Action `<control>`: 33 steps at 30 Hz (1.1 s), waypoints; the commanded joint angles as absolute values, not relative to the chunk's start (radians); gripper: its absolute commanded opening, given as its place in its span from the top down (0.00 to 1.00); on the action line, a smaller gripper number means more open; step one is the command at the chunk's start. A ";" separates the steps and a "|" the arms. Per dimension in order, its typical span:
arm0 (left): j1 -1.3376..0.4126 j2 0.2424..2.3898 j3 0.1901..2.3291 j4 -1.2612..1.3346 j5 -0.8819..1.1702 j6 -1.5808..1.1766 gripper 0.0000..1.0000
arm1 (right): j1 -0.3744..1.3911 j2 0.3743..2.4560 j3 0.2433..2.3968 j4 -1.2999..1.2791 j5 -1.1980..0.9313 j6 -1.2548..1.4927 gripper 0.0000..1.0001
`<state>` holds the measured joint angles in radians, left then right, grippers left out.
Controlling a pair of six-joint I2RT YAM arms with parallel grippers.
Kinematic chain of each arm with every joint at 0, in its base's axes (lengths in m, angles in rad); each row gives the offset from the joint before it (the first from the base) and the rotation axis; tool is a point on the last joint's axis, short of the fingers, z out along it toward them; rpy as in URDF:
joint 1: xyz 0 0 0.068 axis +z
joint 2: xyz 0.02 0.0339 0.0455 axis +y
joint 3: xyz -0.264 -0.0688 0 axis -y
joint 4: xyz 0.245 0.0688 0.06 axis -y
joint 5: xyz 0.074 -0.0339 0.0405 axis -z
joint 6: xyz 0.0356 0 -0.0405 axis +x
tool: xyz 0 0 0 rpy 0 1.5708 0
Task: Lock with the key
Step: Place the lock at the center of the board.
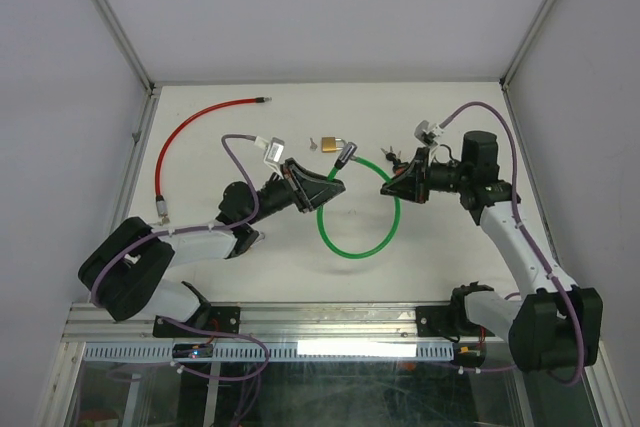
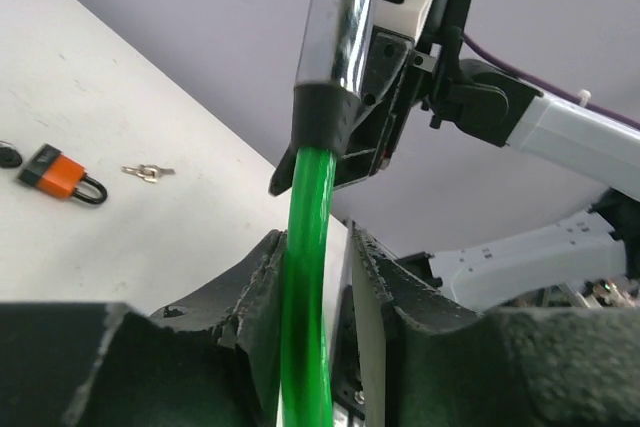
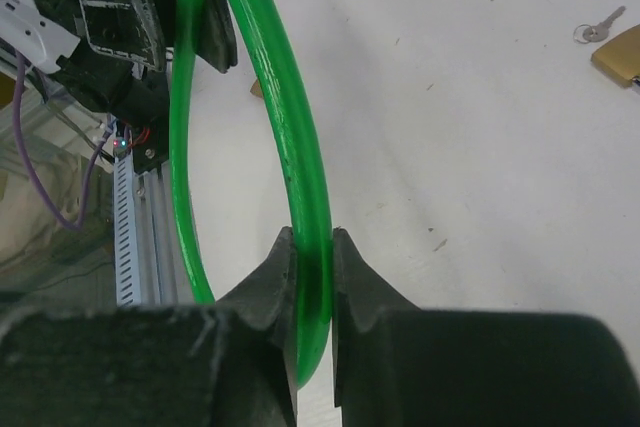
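A brass padlock (image 1: 335, 143) lies on the white table, with a small silver key (image 1: 313, 144) just to its left. In the left wrist view an orange and black padlock (image 2: 60, 172) and another key (image 2: 148, 171) lie off to the left. The right wrist view has the brass padlock (image 3: 620, 52) and key (image 3: 595, 29) at its right edge. A green cable (image 1: 355, 250) loops between both grippers. My left gripper (image 1: 338, 185) (image 2: 315, 237) sits below the cable's chrome end cap (image 2: 335, 27). The cable rests on one finger, with a gap to the other. My right gripper (image 1: 385, 187) (image 3: 312, 237) is shut on the cable (image 3: 300, 177).
A red cable (image 1: 185, 132) curves along the table's left side. A dark bunch of keys (image 1: 390, 154) lies just behind the right gripper. Metal frame posts and grey walls bound the table on the left, right and back.
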<state>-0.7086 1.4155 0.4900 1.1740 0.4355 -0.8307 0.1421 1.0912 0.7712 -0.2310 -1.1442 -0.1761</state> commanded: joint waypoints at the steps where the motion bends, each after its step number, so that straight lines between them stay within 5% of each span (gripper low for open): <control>1: -0.715 1.356 0.437 1.294 0.292 -0.800 0.64 | 0.069 1.060 0.796 -0.120 -1.243 -0.059 1.00; 13: -0.691 1.204 0.316 1.157 0.180 -0.668 0.21 | -0.165 1.107 0.918 -0.374 -1.158 -0.195 1.00; 19: -0.684 1.089 0.259 1.045 0.116 -0.577 0.12 | -0.281 1.217 1.004 -0.552 -0.880 -0.391 1.00; 33: -0.682 1.017 0.232 0.915 0.131 -0.515 0.10 | -0.523 1.477 1.076 -0.647 -0.698 -0.481 0.99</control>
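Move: The pair of small keys on the right of the board, towards which the green cable lock will be carried, lies some 17 cm to the right of the right hand, about 9 cm farther out and 18 cm below. From that hand the orange padlock is about 7 cm right and 13 cm ahead, the black keyring some 5 cm right and 18 cm ahead, both on the board. From the left hand the small keys are about 30 cm right, 9 cm ahead and 21 cm lower. The right hand, its fingers already shut on the green tube of the cable lock, takes the loop over alone and carries it about 24 cm to the right towards the small keys, easing forward some 8 cm and, after a slight rise, sinking about 9 cm while turning clockwise some 45 degrees and tipping. Meanwhile the left hand opens wide, lets go of the tube below the silver barrel and backs off to the left, then sinks a little, turning counter-clockwise. ##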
